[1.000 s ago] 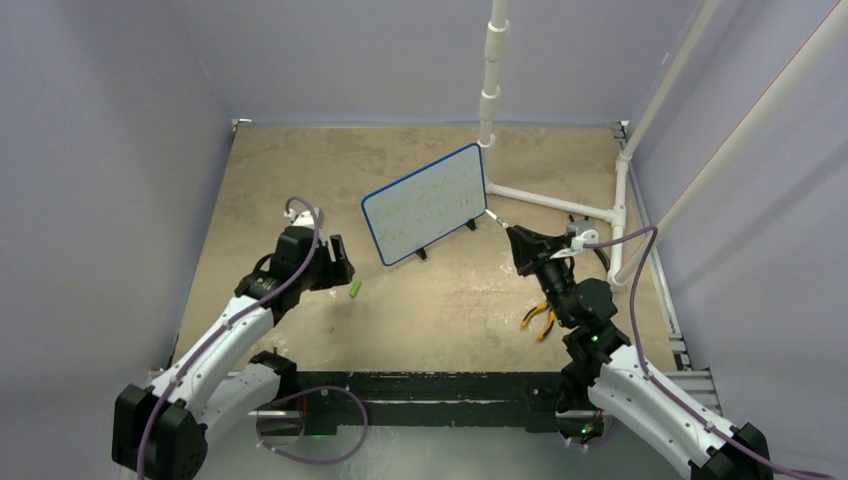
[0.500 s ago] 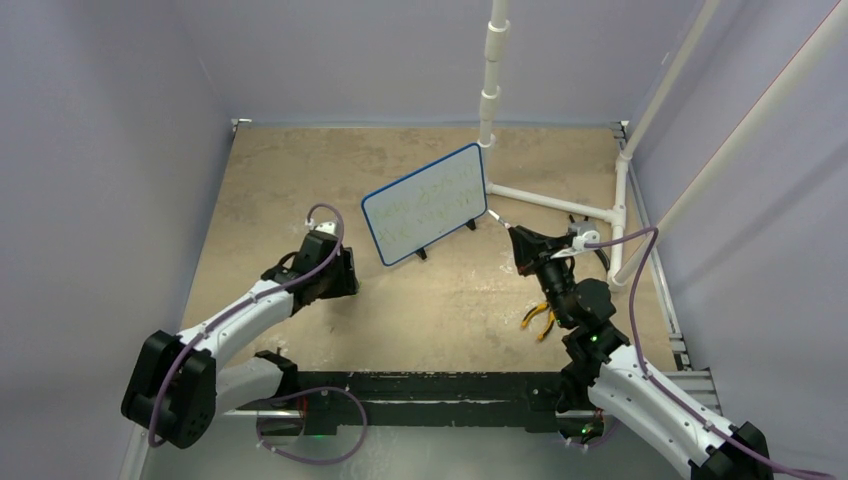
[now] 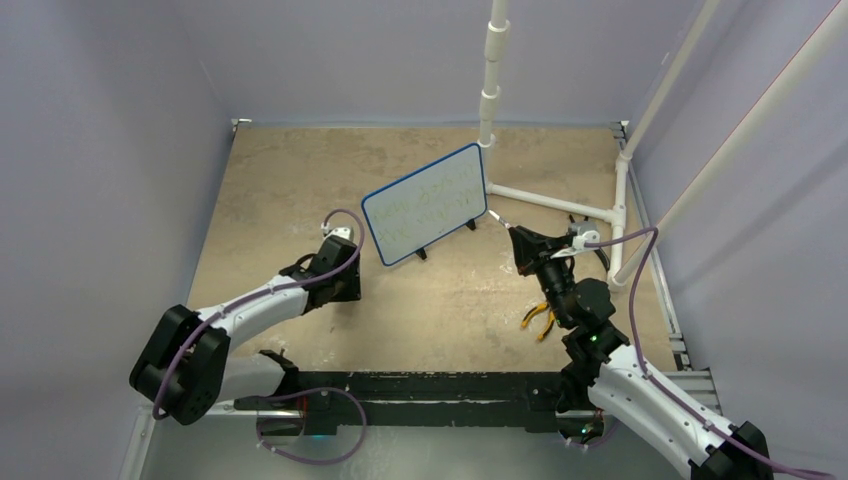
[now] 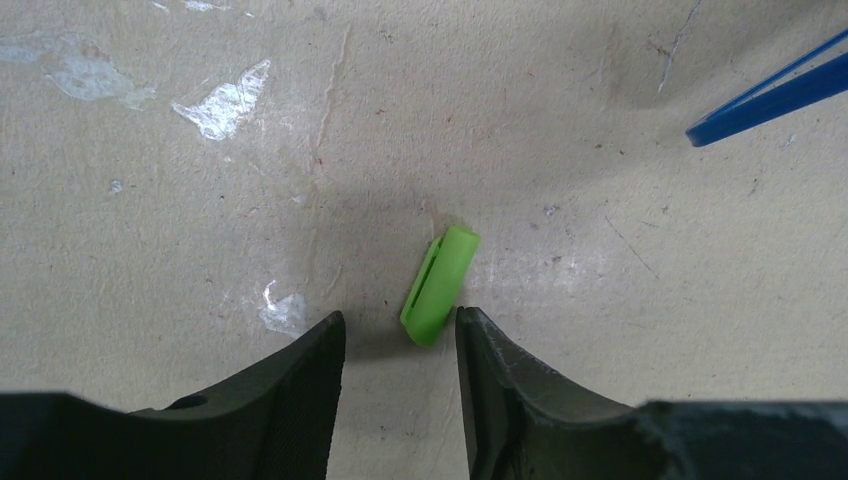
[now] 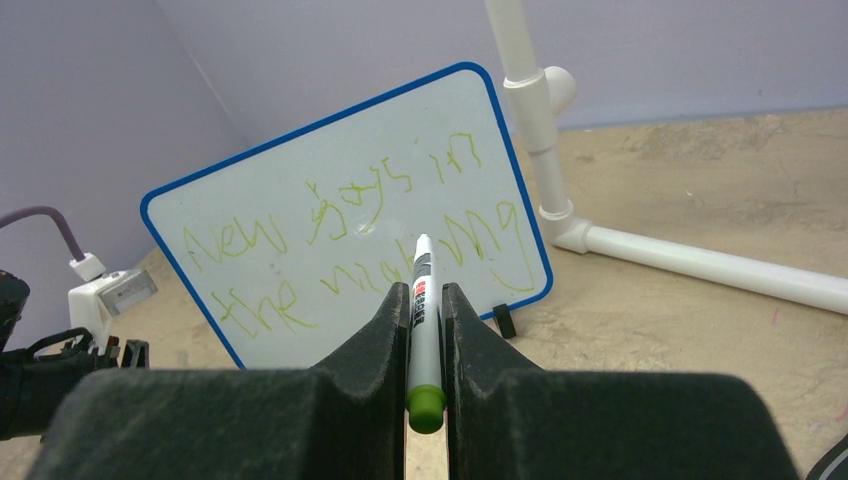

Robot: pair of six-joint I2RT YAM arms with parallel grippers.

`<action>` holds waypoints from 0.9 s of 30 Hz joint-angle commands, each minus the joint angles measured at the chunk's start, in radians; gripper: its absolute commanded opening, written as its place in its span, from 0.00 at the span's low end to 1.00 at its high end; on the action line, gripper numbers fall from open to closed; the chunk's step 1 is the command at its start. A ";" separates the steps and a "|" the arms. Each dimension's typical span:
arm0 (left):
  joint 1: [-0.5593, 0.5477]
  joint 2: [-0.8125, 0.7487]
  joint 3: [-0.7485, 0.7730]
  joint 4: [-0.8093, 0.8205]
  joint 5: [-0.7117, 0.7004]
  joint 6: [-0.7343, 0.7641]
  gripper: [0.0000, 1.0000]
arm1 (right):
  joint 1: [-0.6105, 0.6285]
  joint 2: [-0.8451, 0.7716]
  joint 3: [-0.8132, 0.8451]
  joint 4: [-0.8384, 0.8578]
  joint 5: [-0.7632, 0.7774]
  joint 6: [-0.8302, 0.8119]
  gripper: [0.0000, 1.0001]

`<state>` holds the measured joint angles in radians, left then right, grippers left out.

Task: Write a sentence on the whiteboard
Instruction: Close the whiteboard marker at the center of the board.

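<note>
The whiteboard (image 3: pixel 425 205) stands tilted on its black feet at mid-table, blue-framed. The sentence (image 5: pixel 340 240) runs across it in two rows of thin green writing. My right gripper (image 5: pixel 425 300) is shut on a white marker (image 5: pixel 422 290) with a green end, and the marker's tip points at the board from just in front of it. My left gripper (image 4: pixel 400 335) is low over the table with its jaws open. A green marker cap (image 4: pixel 440 285) lies on the surface with its near end between the fingertips, close against the right one. In the top view the left gripper (image 3: pixel 345 285) hides the cap.
A white pipe frame (image 3: pixel 545 195) runs behind and to the right of the board. A yellow-handled tool (image 3: pixel 540 320) lies on the table beside the right arm. A corner of the board's blue frame (image 4: pixel 770 100) shows at the upper right of the left wrist view.
My left arm has swung right and down over the green cap, which now sits under the gripper, and its jaws have narrowed. The right arm, marker and board are unmoved.
</note>
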<state>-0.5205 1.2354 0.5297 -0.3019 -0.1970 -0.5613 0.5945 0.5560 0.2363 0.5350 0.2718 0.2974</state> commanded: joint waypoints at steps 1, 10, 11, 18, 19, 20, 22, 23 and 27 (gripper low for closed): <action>-0.026 0.037 0.021 0.005 -0.053 0.003 0.41 | 0.002 0.004 -0.007 0.017 0.021 0.011 0.00; -0.082 0.079 0.046 -0.012 -0.088 0.008 0.23 | 0.002 0.007 -0.008 0.014 0.029 0.014 0.00; -0.085 0.081 0.042 -0.013 -0.085 0.004 0.14 | 0.002 0.006 -0.008 0.013 0.028 0.015 0.00; -0.088 -0.009 0.031 -0.036 -0.070 -0.048 0.00 | 0.002 -0.012 -0.006 -0.004 0.015 0.026 0.00; -0.088 -0.054 0.029 -0.041 -0.066 -0.058 0.00 | 0.002 -0.012 -0.005 -0.006 0.008 0.029 0.00; -0.087 -0.099 0.030 -0.046 -0.060 -0.065 0.00 | 0.002 -0.013 -0.003 -0.010 -0.002 0.033 0.00; -0.088 -0.191 0.042 -0.062 -0.051 -0.065 0.00 | 0.002 -0.013 0.009 -0.027 -0.020 0.038 0.00; -0.088 -0.232 0.053 -0.070 -0.049 -0.058 0.00 | 0.002 -0.012 0.017 -0.041 -0.032 0.043 0.00; -0.088 -0.359 0.139 -0.125 -0.031 0.017 0.00 | 0.002 -0.014 0.077 -0.133 -0.099 0.060 0.00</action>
<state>-0.6037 0.9764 0.5716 -0.3851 -0.2546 -0.5896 0.5945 0.5537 0.2375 0.4816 0.2428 0.3290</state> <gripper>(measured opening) 0.061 0.137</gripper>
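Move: The green marker cap lies on the table just off the left fingertips, about 1 cm ahead, 1 cm to the right and 1 cm below. From that hand the whiteboard's middle is some 15 cm ahead, 17 cm to the right and 8 cm up; the uncapped marker, held in the right hand, is about 6 cm ahead, 33 cm right and 23 cm above. From the right hand the cap lies roughly 33 cm left, 2 cm back and 24 cm below. Down at table level, the left hand eases about 1 cm to its right and slightly forward over the cap, and its half-open fingers shut and pinch the green cap. It then lifts the cap some 7 cm, quickening as it rises and tipping the fingers up by about 10 degrees, while the right hand keeps its hold on the marker and stays nearly in place. ##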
